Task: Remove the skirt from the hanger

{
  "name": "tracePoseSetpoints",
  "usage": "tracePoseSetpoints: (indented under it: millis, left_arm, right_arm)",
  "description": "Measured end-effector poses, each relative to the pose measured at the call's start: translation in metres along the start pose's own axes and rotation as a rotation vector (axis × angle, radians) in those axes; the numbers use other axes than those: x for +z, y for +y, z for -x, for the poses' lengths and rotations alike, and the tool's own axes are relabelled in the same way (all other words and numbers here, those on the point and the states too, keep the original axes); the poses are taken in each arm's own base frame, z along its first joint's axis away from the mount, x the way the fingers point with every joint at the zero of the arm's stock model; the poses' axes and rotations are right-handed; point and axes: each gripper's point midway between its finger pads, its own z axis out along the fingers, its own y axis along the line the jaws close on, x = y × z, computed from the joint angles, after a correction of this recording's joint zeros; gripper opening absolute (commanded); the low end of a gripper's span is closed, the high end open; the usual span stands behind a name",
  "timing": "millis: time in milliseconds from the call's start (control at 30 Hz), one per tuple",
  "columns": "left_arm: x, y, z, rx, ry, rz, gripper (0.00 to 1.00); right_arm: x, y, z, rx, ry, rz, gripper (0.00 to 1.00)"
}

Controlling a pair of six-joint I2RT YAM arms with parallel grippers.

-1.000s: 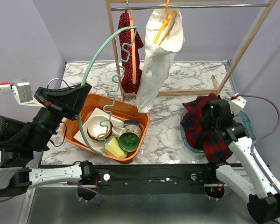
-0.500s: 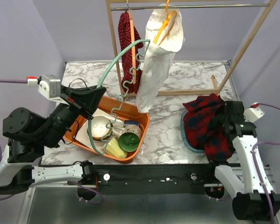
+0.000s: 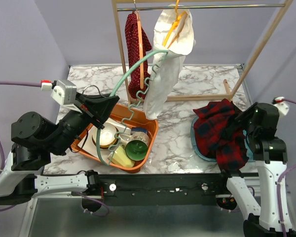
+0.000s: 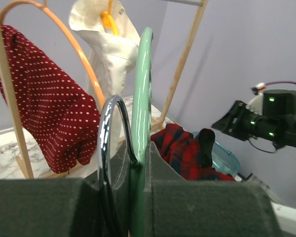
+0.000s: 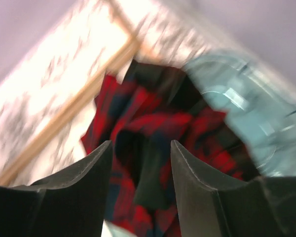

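The red plaid skirt [image 3: 219, 131] lies crumpled over the light blue basin [image 3: 198, 146] at the right, free of the hanger. My right gripper [image 3: 242, 121] hovers just right of it, open, nothing between its fingers; its wrist view looks down on the skirt [image 5: 153, 126] and the basin [image 5: 246, 98]. A bare green hanger [image 3: 133, 66] with a wavy bar stands clamped in my left gripper [image 3: 113, 101], shut on it above the orange bin. In the left wrist view the hanger [image 4: 144, 74] and its metal hook [image 4: 106, 133] rise from my gripper [image 4: 138, 158], with the skirt [image 4: 182, 150] far off.
An orange bin [image 3: 144, 118] of bowls and cups sits front left. A wooden rack [image 3: 122, 54] at the back carries a red dotted garment [image 3: 135, 54] and a white garment [image 3: 167, 64] on orange hangers. Its right post [image 3: 259, 49] slants down beside the basin.
My right gripper opened, let go of the skirt and drew back to the right. The left arm swung the green hanger rightward, toward the rack.
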Motion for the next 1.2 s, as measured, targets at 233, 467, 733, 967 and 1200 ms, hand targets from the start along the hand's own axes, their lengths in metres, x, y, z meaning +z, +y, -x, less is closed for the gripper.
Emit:
tracePoseSetpoints:
  millis: [233, 467, 733, 967, 1200]
  left_arm:
    - [0.011, -0.035, -0.022, 0.072, 0.106, -0.161, 0.00]
    - [0.009, -0.067, -0.044, 0.103, 0.231, -0.329, 0.00]
    - [-0.022, -0.083, -0.088, 0.099, 0.385, -0.496, 0.00]
    - [-0.041, -0.078, -0.113, 0.119, 0.508, -0.528, 0.00]
    - [-0.045, -0.084, -0.132, 0.129, 0.601, -0.565, 0.00]
  right_arm:
    - [0.050, -0.016, -0.137, -0.041, 0.339, -0.007, 0.61]
    - [0.039, -0.001, -0.122, -0.164, 0.401, 0.063, 0.98]
    - [-0.116, 0.135, 0.061, -0.303, -0.007, 0.847, 0.99]
    - [-0.252, 0.169, 0.044, -0.417, -0.037, 1.601, 1.00]
    - [-0.286, 0.153, 0.018, -0.524, 0.052, 1.854, 1.00]
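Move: The left gripper holds the green hanger near its hook; the hanger's free end reaches about 13 cm ahead, 11 to the right and 5 above that hand. The orange bin lies some 5 cm ahead and 5 left, 47 below; the white garment hangs 22 ahead, 14 right. From the right gripper, the free end is about 5 cm ahead, 35 left and 29 higher; the removed skirt in the teal bin lies 2 ahead, 5 left, 22 below. Dip the right gripper about 17 cm towards the skirt, then raise it well clear and swing it left and back to the hanger's free end, turning some 105 degrees counter-clockwise and opening wide. Meanwhile lower the left gripper 11 cm, back and rightwards over the orange bin, turning clockwise and keeping its grip on the hanger. ##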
